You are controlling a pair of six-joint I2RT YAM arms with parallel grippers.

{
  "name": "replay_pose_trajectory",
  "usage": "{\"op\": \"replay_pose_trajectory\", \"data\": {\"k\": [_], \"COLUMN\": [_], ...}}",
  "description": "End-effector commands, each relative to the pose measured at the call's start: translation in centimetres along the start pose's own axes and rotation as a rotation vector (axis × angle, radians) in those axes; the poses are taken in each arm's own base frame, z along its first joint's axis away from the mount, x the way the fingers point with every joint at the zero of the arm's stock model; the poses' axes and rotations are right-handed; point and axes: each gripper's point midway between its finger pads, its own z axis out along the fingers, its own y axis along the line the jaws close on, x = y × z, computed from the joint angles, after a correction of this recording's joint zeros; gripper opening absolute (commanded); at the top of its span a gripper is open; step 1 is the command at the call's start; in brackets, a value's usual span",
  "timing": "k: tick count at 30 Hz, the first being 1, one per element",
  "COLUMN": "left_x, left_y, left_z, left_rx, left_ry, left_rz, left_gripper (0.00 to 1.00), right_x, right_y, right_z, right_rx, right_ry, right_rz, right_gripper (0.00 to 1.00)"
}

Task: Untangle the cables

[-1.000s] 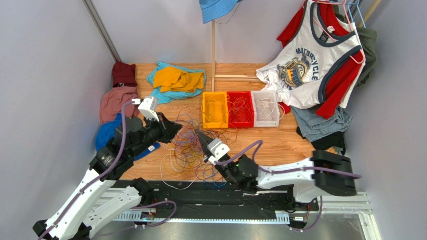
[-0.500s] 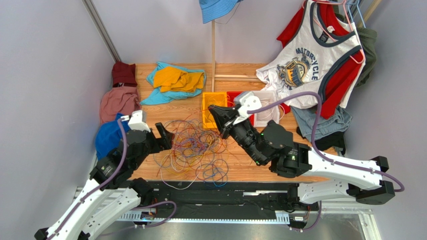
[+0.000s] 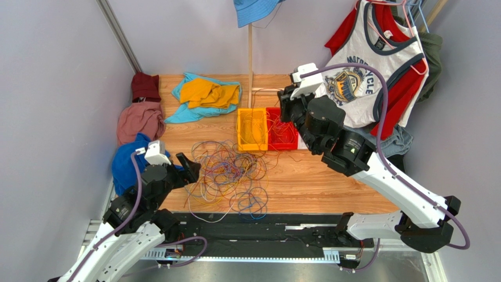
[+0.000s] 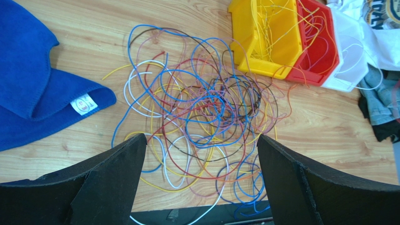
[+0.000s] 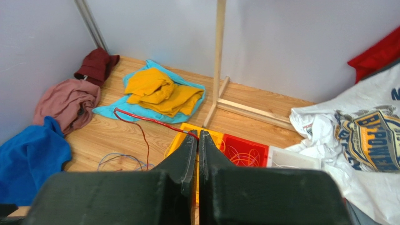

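Observation:
The cables point(image 3: 226, 170) lie in a loose tangle of blue, yellow, red, white and purple loops on the wooden table, seen close in the left wrist view point(image 4: 202, 108). My left gripper point(image 3: 188, 164) hovers at the pile's left edge, jaws wide open and empty point(image 4: 201, 138). My right gripper point(image 3: 283, 106) is raised high over the red bin point(image 3: 281, 141). It is shut point(image 5: 197, 133) on one red cable point(image 5: 145, 119), which runs left from the fingertips and drops to the table.
A yellow bin point(image 3: 241, 126), the red bin and a white bin point(image 5: 293, 159) hold sorted wires. A blue cloth point(image 3: 126, 158), pink cloth point(image 3: 138, 120) and teal and yellow cloths point(image 3: 206, 94) ring the pile. A wooden stand point(image 3: 250, 59) and hanging shirts point(image 3: 364, 70) stand behind.
The right arm rose from the pile's near side up and back over the bins, pulling the red cable along. The left gripper opened and drew back toward the near left.

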Motion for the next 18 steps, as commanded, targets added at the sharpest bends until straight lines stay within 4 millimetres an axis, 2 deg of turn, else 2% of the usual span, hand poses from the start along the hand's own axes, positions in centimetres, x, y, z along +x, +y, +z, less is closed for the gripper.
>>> {"op": "replay_pose_trajectory", "data": {"k": [1, 2, 3, 5, 6, 7, 8, 9, 15, 17, 18], "left_x": [0.3, 0.4, 0.5, 1.0, 1.4, 1.9, 2.1, 2.5, 3.9, 4.0, 4.0], "left_y": [-0.8, -0.8, -1.0, -1.1, -1.3, -1.2, -1.4, -1.6, -1.2, -1.0, -0.8], "left_z": [-0.3, -0.2, -0.2, 0.0, 0.1, 0.4, 0.5, 0.7, 1.5, 1.5, 1.6], "left_rx": [0.053, 0.059, 0.067, 0.070, 0.078, 0.076, 0.083, 0.090, 0.073, 0.061, 0.051], "left_ry": [-0.006, -0.004, 0.001, 0.016, 0.029, 0.042, 0.049, 0.062, 0.091, 0.092, 0.089], "left_rz": [-0.079, -0.086, -0.106, -0.124, -0.146, -0.154, -0.166, -0.187, -0.219, -0.226, -0.230], "left_gripper": [0.97, 0.97, 0.97, 0.97, 0.97, 0.97, 0.97, 0.97, 0.97, 0.97, 0.97], "right_x": [0.0, 0.4, 0.4, 0.6, 1.6, 1.2, 1.3, 2.2, 1.4, 2.3, 2.1], "right_y": [-2.6, -2.8, -3.9, -4.3, -4.8, -5.9, -5.9, -6.8, -8.6, -9.3, -9.8], "right_z": [0.8, 1.3, 1.9, 2.7, 3.2, 3.8, 4.1, 4.5, 6.5, 7.5, 7.8], "right_rx": [0.051, 0.052, 0.083, 0.072, 0.085, 0.114, 0.100, 0.123, 0.175, 0.212, 0.229], "right_ry": [-0.003, 0.003, -0.004, -0.014, -0.006, -0.039, -0.049, -0.048, -0.189, -0.189, -0.210], "right_rz": [0.059, 0.059, 0.067, 0.093, 0.100, 0.126, 0.157, 0.168, 0.259, 0.260, 0.268], "right_gripper": [0.00, 0.00, 0.00, 0.00, 0.00, 0.00, 0.00, 0.00, 0.00, 0.00, 0.00]}}
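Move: The red box, where the held red cable seems bound, is about 12 cm ahead of the right hand, 2 cm to its right and some 38 cm below. At that depth, also 12 cm ahead, are the yellow box 8 cm left and the white box 13 cm right. The tangle is 6 cm ahead of the left hand, 10 cm right, 19 cm below; the blue cloth is 6 cm ahead, 20 cm left, 17 cm below. Still pinching the red cable in shut fingers, the right hand carries it forward about 9 cm, some 6 cm to the right and 6 cm down towards the red box, its fingers swinging clockwise about 10 degrees. The left hand, wide open, sinks some 4 cm and drifts right beside the tangle, rolling left side down and tipping slightly. ##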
